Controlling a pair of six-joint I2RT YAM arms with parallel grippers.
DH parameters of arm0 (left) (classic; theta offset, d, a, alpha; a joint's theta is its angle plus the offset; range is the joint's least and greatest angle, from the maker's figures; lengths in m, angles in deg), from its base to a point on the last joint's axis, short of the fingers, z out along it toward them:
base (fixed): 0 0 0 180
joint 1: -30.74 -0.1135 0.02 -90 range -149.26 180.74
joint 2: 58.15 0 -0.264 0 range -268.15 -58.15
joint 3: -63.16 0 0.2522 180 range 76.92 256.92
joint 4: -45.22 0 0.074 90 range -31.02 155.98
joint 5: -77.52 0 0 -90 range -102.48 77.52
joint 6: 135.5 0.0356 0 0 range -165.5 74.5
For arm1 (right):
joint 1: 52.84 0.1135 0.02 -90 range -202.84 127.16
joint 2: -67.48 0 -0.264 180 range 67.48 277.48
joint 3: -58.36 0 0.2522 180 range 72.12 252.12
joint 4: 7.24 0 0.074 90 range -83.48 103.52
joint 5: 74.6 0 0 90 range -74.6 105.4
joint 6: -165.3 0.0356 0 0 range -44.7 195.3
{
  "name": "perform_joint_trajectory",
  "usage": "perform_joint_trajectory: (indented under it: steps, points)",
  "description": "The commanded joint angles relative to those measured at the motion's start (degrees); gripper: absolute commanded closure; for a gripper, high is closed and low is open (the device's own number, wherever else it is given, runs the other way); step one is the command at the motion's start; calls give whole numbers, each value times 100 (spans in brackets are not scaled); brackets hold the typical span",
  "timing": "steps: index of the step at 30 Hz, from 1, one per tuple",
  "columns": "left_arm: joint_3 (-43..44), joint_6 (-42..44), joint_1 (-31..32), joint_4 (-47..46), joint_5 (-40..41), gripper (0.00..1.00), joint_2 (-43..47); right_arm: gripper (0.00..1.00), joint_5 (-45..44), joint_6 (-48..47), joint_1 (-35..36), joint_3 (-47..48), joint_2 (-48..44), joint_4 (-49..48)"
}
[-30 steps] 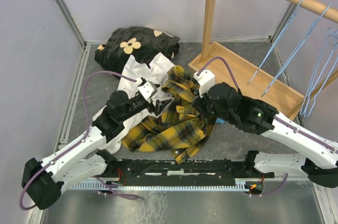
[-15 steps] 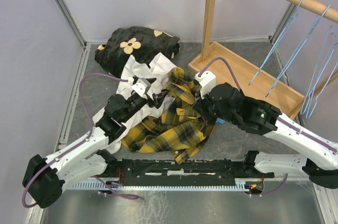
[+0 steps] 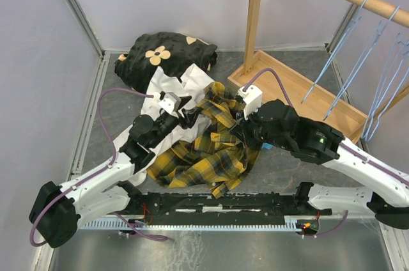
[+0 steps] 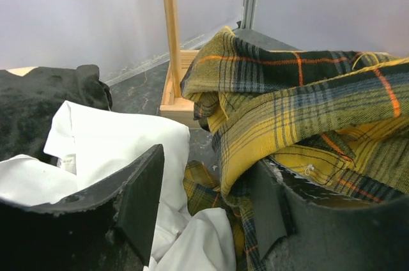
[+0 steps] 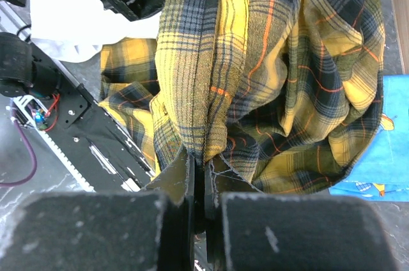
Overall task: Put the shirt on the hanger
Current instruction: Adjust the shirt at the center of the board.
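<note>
The yellow-and-black plaid shirt (image 3: pixel 208 153) lies crumpled on the table between both arms. One fold is raised at its right side. My right gripper (image 5: pixel 203 159) is shut on that raised fold (image 5: pixel 198 60), and the cloth hangs bunched from the pinch. My left gripper (image 4: pixel 208 210) is open at the shirt's upper left edge (image 4: pixel 268 124). A plaid fold rests against its right finger (image 4: pixel 275 210), and the fold's edge lies between the jaws, with white cloth beyond them. In the top view the left gripper (image 3: pixel 189 116) faces the right gripper (image 3: pixel 239 125) across the shirt. Pale-blue wire hangers (image 3: pixel 335 54) hang from the rail, far from both grippers.
A white garment (image 3: pixel 167 85) lies under the shirt's left side, with a black flowered cloth (image 3: pixel 167 52) behind it. The wooden rack's post (image 3: pixel 254 15) and base tray (image 3: pixel 307 95) stand at the back right. A blue item (image 5: pixel 382 156) lies under the shirt's right edge.
My left gripper has moved toward the shirt's upper left edge and its jaws have narrowed. The right gripper, still pinching the fold, has barely moved.
</note>
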Motion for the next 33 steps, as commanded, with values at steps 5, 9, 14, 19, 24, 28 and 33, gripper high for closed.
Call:
perform_joint_trajectory:
  steps: [5, 9, 14, 19, 24, 28, 33]
  points:
    - [589, -319, 17, 85, -103, 84, 347, 100, -302, 148, 19, 677, -225, -322]
    - [1667, -123, 19, 1152, -118, 97, 574, 100, -1354, -149, 14, 1594, 23, 126]
    - [3696, 88, 16, 2369, -348, 97, 248, 100, -2219, -951, 17, 3245, 611, 169]
    - [6136, -175, 17, 3140, -221, 97, -676, 100, -2242, -1832, 13, 5300, 1336, -257]
    - [8288, -606, 22, 3733, -357, 97, -1734, 100, -1720, -2329, 16, 6950, 2051, -638]
    - [9720, -611, 17, 4301, -243, 97, -2236, 100, -1349, -2495, 20, 7755, 2430, -1017]
    - [9814, -301, 17, 4643, 103, 97, -2036, 100, -1104, -2518, 15, 7654, 2386, -1224]
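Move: The free left edge of the plaid shirt sits almost between the left fingers, some 1 cm ahead of the left hand and 2 cm to its right, at its height. The white shirt lies some 8 cm left of the hand and 2 cm ahead, the black flowered shirt about 22 cm ahead and 10 cm left, both roughly 22 cm below. The right hand already holds the plaid shirt; that free edge lies about 12 cm to its left and 5 cm ahead, nearly level. The left fingers shut on the plaid shirt's free edge and pinch it, while the right keeps its grip. Then both hands haul the shirt steeply up, about 40 cm, the left drawing back a little and the right easing away to its right and forward, which widens the gap between them. Both wrists tip the fingers upward, the right by some 50 degrees. ##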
